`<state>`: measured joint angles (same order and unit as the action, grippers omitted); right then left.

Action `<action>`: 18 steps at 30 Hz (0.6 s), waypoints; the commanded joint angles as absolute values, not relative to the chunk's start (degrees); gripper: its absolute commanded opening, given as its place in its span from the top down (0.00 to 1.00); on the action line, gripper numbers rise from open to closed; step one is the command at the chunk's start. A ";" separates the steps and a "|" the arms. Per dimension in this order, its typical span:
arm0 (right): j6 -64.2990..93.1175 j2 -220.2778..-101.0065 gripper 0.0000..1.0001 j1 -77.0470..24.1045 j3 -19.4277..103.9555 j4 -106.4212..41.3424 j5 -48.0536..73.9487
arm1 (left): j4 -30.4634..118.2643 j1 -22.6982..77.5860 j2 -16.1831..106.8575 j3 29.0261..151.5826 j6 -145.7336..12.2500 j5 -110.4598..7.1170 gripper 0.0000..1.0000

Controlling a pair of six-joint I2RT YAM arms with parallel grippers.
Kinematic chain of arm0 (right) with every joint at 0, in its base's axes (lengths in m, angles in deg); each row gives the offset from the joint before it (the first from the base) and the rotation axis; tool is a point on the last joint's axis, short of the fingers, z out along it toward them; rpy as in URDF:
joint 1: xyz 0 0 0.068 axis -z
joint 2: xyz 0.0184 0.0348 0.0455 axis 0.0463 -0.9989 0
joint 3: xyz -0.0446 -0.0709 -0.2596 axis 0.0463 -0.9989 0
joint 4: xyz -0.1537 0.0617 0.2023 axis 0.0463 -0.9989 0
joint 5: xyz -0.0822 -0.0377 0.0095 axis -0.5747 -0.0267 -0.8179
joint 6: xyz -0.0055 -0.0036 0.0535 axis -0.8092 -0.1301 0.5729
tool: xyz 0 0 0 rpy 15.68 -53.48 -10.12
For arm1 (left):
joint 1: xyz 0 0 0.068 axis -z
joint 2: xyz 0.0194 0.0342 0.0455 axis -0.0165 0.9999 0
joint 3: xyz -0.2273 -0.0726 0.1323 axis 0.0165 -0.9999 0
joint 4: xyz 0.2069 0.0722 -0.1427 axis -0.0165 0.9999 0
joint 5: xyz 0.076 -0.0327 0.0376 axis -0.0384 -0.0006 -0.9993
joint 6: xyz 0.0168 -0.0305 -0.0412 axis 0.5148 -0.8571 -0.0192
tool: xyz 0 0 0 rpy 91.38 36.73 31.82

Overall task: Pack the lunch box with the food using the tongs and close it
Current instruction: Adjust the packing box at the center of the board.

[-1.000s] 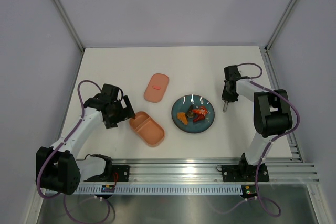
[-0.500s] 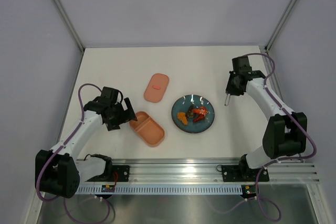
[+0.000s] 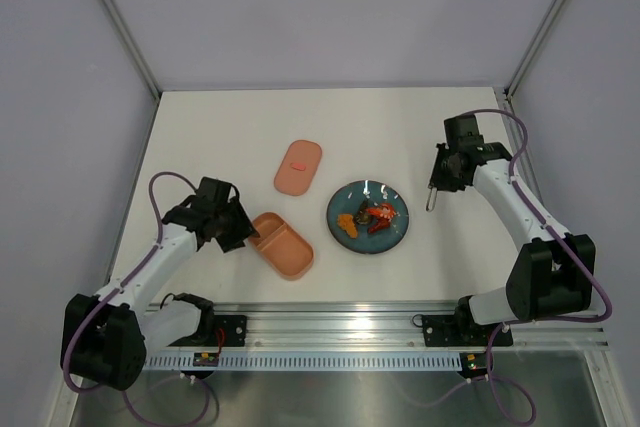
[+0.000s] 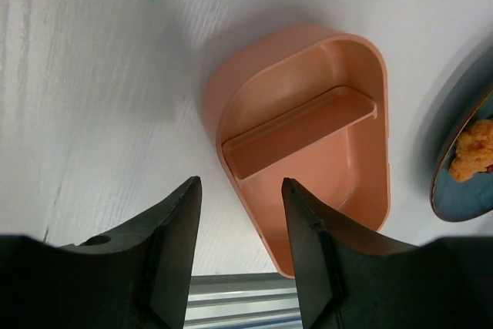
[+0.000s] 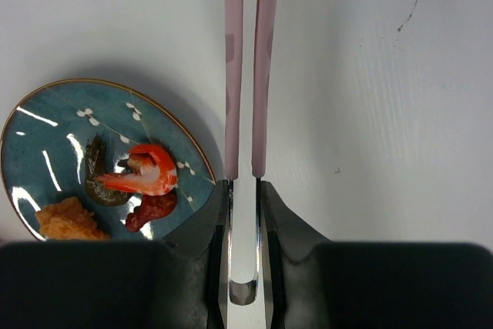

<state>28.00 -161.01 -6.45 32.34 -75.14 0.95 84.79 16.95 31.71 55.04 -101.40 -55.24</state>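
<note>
The salmon-pink lunch box base (image 3: 281,244) lies open near the table's front, and its flat lid (image 3: 298,166) lies apart behind it. My left gripper (image 3: 234,229) is at the base's left end. In the left wrist view its jaws (image 4: 239,183) stand apart astride the box's (image 4: 308,136) near rim, one finger (image 4: 308,236) over the box and the other over the table. The food (image 3: 368,217), orange, red and dark brown pieces, sits on a teal plate (image 3: 392,235). My right gripper (image 5: 244,184) is shut on the tongs (image 5: 264,67), whose pinkish arms point past the plate's right edge.
The aluminium rail (image 3: 400,322) runs along the table's near edge, close to the box base. Frame posts (image 3: 120,27) rise at the back corners, with grey walls all round. The plate (image 4: 462,190) shows at the right edge of the left wrist view.
My left gripper has moved forward and right to the box's left end, and its jaws have narrowed. The right arm has swung outward, still holding the tongs beside the plate.
</note>
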 commanded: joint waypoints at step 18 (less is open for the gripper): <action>28.16 -159.28 0.84 -6.93 31.05 -73.17 4.08 | 77.47 17.03 34.88 51.44 -109.83 -59.67 0.76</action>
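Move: The packing box lies just to the left hand's right and slightly nearer the base: its middle is about 7 cm right, 2 cm back and 4 cm below, and its left long wall stands close under the fingers. The salmon lid is some 16 cm farther out and 11 cm right; the plate of food about 5 cm ahead and 27 cm right. From the right hand, holding the tongs, the box is roughly 34 cm left, 13 cm back and 11 cm below. Rising slightly and forward about 1 cm at first, the left hand then comes back by nearly as much and sinks some 3 cm onto the left wall of the packing box, turning about 10 degrees counter-clockwise. The half-open fingers narrow to about a quarter, ending astride the rim near the divider's end, right finger inside the box, left finger outside. ##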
